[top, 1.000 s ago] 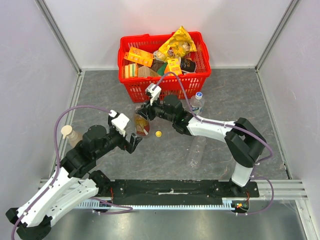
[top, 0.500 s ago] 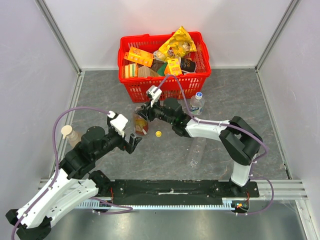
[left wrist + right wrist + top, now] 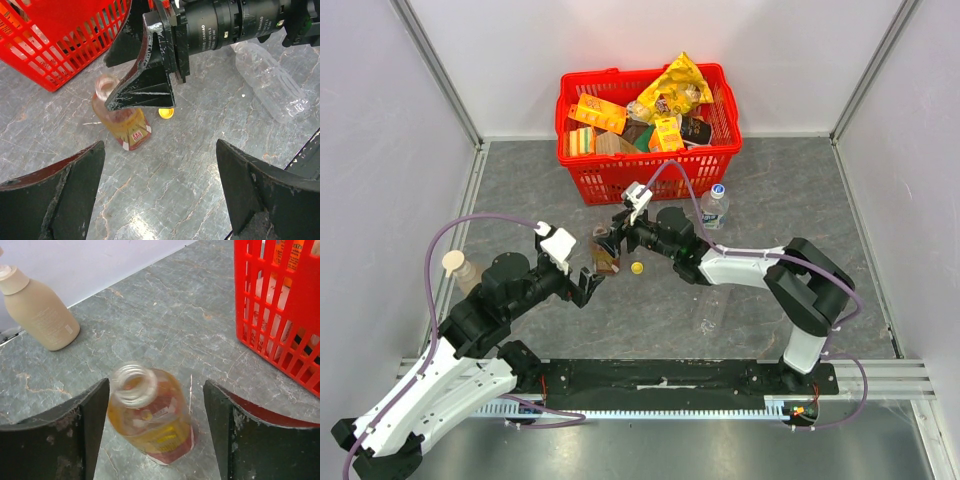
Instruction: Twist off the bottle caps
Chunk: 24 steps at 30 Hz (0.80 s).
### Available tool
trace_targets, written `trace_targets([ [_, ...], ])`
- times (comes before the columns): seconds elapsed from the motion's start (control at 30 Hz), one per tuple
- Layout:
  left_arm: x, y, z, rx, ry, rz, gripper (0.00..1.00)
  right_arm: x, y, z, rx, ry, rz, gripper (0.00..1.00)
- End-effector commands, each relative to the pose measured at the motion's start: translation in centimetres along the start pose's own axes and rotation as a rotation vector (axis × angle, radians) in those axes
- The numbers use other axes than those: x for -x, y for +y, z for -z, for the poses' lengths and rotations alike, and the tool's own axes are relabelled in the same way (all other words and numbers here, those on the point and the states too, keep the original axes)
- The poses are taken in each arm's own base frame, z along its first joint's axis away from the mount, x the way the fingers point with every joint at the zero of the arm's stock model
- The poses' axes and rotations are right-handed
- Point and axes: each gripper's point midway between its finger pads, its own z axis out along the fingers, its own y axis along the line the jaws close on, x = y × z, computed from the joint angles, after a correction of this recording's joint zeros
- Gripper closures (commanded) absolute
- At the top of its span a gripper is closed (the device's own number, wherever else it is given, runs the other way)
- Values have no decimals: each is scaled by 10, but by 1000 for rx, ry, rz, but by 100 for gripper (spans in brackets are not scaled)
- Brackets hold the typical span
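Note:
An orange-liquid bottle (image 3: 155,425) with a red label stands tilted and blurred, its neck (image 3: 131,385) bare. My right gripper (image 3: 156,432) is open, one finger on each side of the bottle and a gap on the right side. From above, this gripper (image 3: 610,245) sits over the bottle (image 3: 607,260). A loose yellow cap (image 3: 637,267) lies on the table just right of the bottle, also seen in the left wrist view as the yellow cap (image 3: 166,113). My left gripper (image 3: 160,195) hangs open over bare table in front of the bottle. A blue cap (image 3: 718,188) is on a small water bottle.
A red basket (image 3: 650,165) full of packets stands at the back. A beige-capped brownish bottle (image 3: 460,268) stands at the left. A clear empty bottle (image 3: 710,300) lies under the right arm. Side walls close in the table.
My right gripper has opened off the orange bottle's neck and its wrist has shifted slightly right. The bottle now leans and looks blurred. The left arm has stayed put.

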Motion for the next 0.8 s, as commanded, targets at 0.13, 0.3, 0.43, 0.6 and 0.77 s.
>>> trace_targets([
  [0.13,8,-4,-1,-24,-42,-13,4,39,14,15,28,-91,-36,2],
  [0.3,9,-6,-2,-36,-38,-11,5,50,16,23,21,-107,-60,2],
  [0.43,8,-8,-2,-49,-38,-13,4,67,8,35,-55,-126,-87,2],
  [0.6,1,-13,-12,-74,9,1,3,90,-10,69,-194,-197,-128,2],
  [0.77,-8,-22,-28,-118,115,40,3,109,-16,101,-268,-217,-119,2],
])
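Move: The uncapped brown bottle stands at the right hand's open fingers, its middle about 2 cm ahead, 2 cm left and 8 cm below. The yellow cap lies 4 cm ahead, 5 cm right; the blue-capped bottle stands some 17 cm ahead, 20 cm right, and the lying clear bottle about 5 cm back, 21 cm right. From the left hand the brown bottle is some 12 cm ahead, 1 cm right and 14 cm lower. Right fingers spread fully, backing off the brown bottle some 9 cm up and 7 right; left hand dips slightly. ##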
